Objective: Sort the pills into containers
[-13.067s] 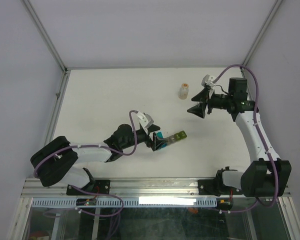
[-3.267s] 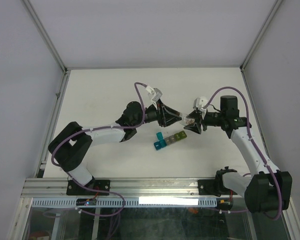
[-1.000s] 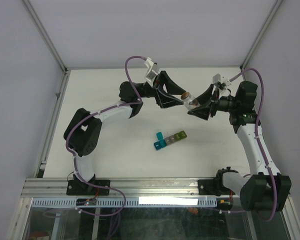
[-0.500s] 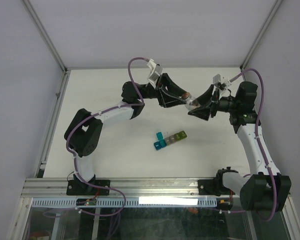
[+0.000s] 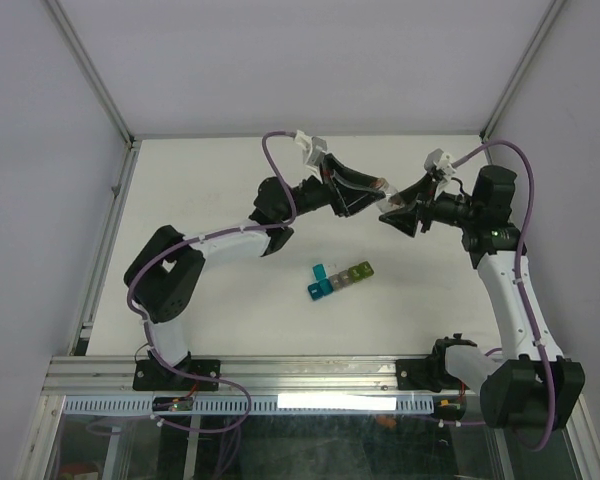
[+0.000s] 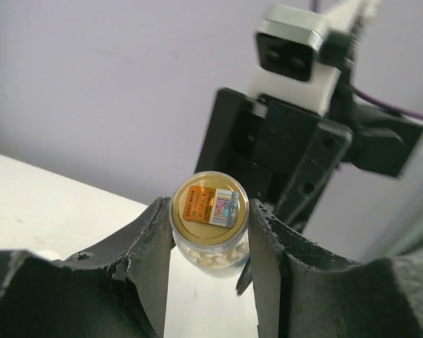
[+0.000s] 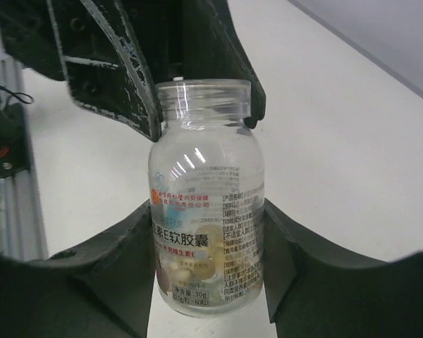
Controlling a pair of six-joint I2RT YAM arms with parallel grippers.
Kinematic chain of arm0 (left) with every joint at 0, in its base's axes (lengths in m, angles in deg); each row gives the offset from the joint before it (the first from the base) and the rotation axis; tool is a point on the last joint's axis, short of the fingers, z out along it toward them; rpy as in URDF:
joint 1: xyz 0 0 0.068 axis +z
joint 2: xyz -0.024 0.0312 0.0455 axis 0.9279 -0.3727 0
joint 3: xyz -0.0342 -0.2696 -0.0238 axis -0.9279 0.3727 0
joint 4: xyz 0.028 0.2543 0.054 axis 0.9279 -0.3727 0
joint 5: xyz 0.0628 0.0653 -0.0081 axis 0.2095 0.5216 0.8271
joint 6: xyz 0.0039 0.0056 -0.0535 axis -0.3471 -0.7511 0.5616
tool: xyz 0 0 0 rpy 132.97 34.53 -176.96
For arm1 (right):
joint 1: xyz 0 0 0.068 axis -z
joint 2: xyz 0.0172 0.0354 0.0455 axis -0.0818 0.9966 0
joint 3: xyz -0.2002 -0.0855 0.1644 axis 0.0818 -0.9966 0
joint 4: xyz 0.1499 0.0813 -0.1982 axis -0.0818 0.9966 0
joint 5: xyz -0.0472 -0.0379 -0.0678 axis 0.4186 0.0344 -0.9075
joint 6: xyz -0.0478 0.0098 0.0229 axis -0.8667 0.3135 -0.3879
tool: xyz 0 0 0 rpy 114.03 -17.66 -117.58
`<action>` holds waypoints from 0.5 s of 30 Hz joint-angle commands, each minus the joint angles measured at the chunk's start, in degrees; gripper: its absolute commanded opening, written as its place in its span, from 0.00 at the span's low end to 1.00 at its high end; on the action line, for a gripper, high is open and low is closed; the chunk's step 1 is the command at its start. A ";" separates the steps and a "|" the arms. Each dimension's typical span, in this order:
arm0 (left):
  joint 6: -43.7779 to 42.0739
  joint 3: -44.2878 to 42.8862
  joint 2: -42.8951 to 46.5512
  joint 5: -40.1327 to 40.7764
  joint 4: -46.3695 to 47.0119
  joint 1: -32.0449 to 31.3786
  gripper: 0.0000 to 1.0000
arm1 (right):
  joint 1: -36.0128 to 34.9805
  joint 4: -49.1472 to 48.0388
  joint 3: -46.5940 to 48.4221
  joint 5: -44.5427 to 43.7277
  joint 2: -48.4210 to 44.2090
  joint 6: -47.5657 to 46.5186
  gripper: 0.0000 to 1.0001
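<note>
A small clear bottle (image 7: 206, 204) with pale pills (image 7: 197, 257) in it hangs in the air between both arms, above the table's far middle (image 5: 386, 197). My right gripper (image 7: 206, 218) is shut on the bottle's body, its pads pressed to both sides. My left gripper (image 6: 210, 211) is shut on the bottle's gold-topped cap (image 6: 209, 204), meeting the right gripper (image 5: 390, 208) head-on. The left gripper (image 5: 377, 188) reaches in from the left. The containers (image 5: 340, 280), a strip of blue, teal, grey and green cubes, lie on the table nearer the arms, untouched.
The white table (image 5: 210, 190) is boxed in by pale walls and a metal frame post (image 5: 110, 230) on the left. An aluminium rail (image 5: 310, 375) runs along the near edge by the arm bases.
My left gripper has moved right onto the bottle's cap and shut on it. The right gripper has shut on the bottle, which shifted up and right.
</note>
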 commanded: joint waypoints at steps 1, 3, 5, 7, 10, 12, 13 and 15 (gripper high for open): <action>-5.21 7.18 4.95 31.32 4.29 -8.22 0.00 | -2.06 2.53 2.48 -16.49 -1.96 -7.08 0.00; -5.59 9.47 4.99 39.08 8.33 -9.15 0.00 | -2.59 2.30 2.15 -20.39 -2.22 -7.84 0.00; -5.24 9.10 5.18 40.32 7.30 -9.42 0.00 | -2.68 1.98 1.86 -21.12 -2.26 -7.78 0.00; -4.51 8.98 5.02 38.77 8.29 -9.51 0.00 | -2.72 1.53 1.63 -19.28 -2.11 -6.95 0.00; -4.19 9.89 4.62 34.14 13.43 -9.51 0.23 | -1.70 0.43 1.32 -11.25 -1.62 -4.05 0.00; -5.18 11.18 5.47 31.24 16.09 -8.99 0.67 | -0.43 -0.82 0.85 -5.04 -1.31 -1.64 0.00; -5.54 11.56 6.36 29.40 16.07 -8.44 0.84 | 0.15 -1.62 0.49 -2.33 -1.23 -0.63 0.00; -4.39 11.50 8.16 24.22 14.34 -6.12 0.99 | 0.80 -2.92 -0.11 2.27 -1.05 0.69 0.00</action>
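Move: The left fingers are already shut on the cap of the clear pill bottle, so the cap lies right at that hand. From the right hand, which grips the bottle's body, the cap is about 3 cm to the left, 2 cm forward and 3 cm up. Roughly 32 cm below the left hand lies the pill organizer, 4 cm back and 5 cm left; the white bottle stands some 17 cm ahead of that hand, 13 cm right and 29 cm below. Still pinching the cap, the left fingers swing counter-clockwise from pointing right towards forward, some 20 degrees, as both hands go about 1.5 cm forward and a little over 1 cm down. The right hand keeps its grip on the bottle and tilts with it by about 10 degrees. Both then ease slightly back and up while the left fingers open wide and let go of the cap. ##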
